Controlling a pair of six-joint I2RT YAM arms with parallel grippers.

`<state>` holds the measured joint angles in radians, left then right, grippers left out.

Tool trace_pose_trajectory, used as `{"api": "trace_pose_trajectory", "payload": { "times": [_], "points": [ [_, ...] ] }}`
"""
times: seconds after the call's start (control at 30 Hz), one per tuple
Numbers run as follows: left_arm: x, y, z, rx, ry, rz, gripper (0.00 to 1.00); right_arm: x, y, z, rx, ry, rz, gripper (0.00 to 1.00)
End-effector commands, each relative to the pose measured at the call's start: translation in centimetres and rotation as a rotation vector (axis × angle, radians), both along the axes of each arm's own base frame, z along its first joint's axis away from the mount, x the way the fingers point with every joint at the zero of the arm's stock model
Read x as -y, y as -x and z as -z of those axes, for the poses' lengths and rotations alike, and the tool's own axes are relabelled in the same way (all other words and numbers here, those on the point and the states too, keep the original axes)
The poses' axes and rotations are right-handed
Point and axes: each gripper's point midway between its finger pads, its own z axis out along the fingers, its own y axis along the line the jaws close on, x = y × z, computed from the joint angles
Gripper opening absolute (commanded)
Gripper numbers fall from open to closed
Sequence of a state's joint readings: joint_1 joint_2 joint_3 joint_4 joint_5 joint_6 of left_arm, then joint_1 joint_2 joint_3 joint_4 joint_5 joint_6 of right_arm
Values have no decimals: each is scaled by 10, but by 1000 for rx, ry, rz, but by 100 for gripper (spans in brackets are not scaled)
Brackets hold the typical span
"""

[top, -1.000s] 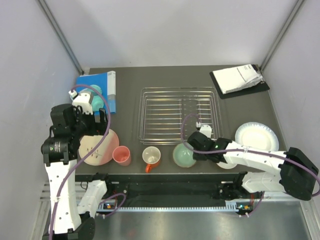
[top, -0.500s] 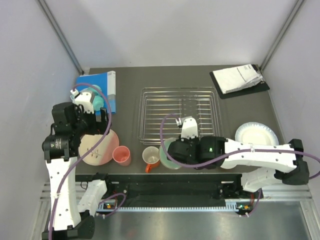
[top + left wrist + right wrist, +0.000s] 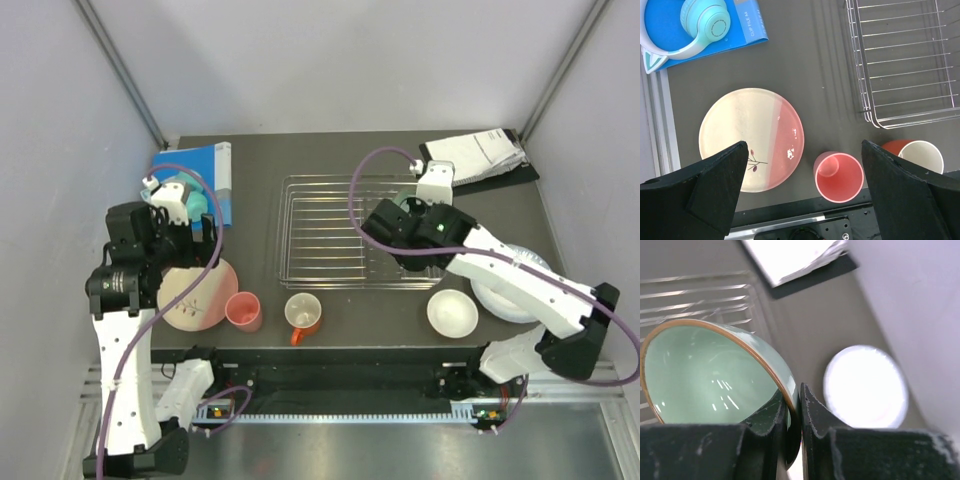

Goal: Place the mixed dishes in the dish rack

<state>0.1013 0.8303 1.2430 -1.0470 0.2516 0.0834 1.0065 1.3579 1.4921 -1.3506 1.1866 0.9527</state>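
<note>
My right gripper [image 3: 799, 405] is shut on the rim of the mint-green bowl [image 3: 710, 375], which hangs tilted over the right part of the dish rack [image 3: 340, 230]. From above, only a dark sliver of that bowl [image 3: 407, 199] shows beside the right gripper [image 3: 412, 208]. The cream-and-pink plate [image 3: 751, 140], the pink cup [image 3: 839, 176] and the orange mug [image 3: 914, 155] stand on the table in front of the rack [image 3: 910, 65]. My left gripper [image 3: 805, 195] hangs open high above the plate and cup. A white shallow bowl [image 3: 520, 290] lies at the right, partly under my right arm.
A smaller bowl [image 3: 452, 312], white inside, sits near the front edge right of the mug [image 3: 303, 313]. A blue book [image 3: 195, 180] with mint headphones [image 3: 695, 25] lies at the back left. White papers on a black board [image 3: 475, 157] lie at the back right.
My right arm lifted the mint-green bowl from the front of the table and swung it back and right over the rack, uncovering the smaller white bowl. The left arm barely moved.
</note>
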Motion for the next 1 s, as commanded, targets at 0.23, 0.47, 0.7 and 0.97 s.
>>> {"api": "trace_pose_trajectory", "payload": {
  "times": [0.23, 0.47, 0.7, 0.97],
  "points": [
    [-7, -3, -1, 55, -36, -18, 99, 48, -63, -7, 83, 433, 285, 0],
    [-2, 4, 18, 29, 1, -25, 99, 38, -89, 24, 37, 541, 302, 0],
    [0, -3, 25, 8, 20, -20, 99, 31, -111, 42, 14, 629, 318, 0],
    [0, -3, 25, 17, 13, -14, 99, 43, -131, 58, -20, 663, 374, 0]
  ]
}}
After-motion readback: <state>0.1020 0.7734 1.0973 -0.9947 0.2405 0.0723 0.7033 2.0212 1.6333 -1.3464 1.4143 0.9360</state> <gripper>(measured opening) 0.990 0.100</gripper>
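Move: The right gripper already holds the green bowl by its rim, high above the table. From it the dish rack's middle lies about 14 cm ahead, 16 cm to the left and 25 cm below. The small white bowl stands some 9 cm back and 7 cm right, the white plate about level and 22 cm right, the notebook roughly 34 cm ahead and 13 cm right. From the left gripper the rack's middle is some 17 cm ahead and 34 cm right. Carry the green bowl forward about 11 cm with the right gripper, fingers kept shut on its rim, at first level and slightly right, then sinking about 11 cm towards the rack's right-hand part. Roll the hand's left side down some 30 degrees on the way and turn it a little clockwise. Let the open, empty left gripper sink about 3 cm. ##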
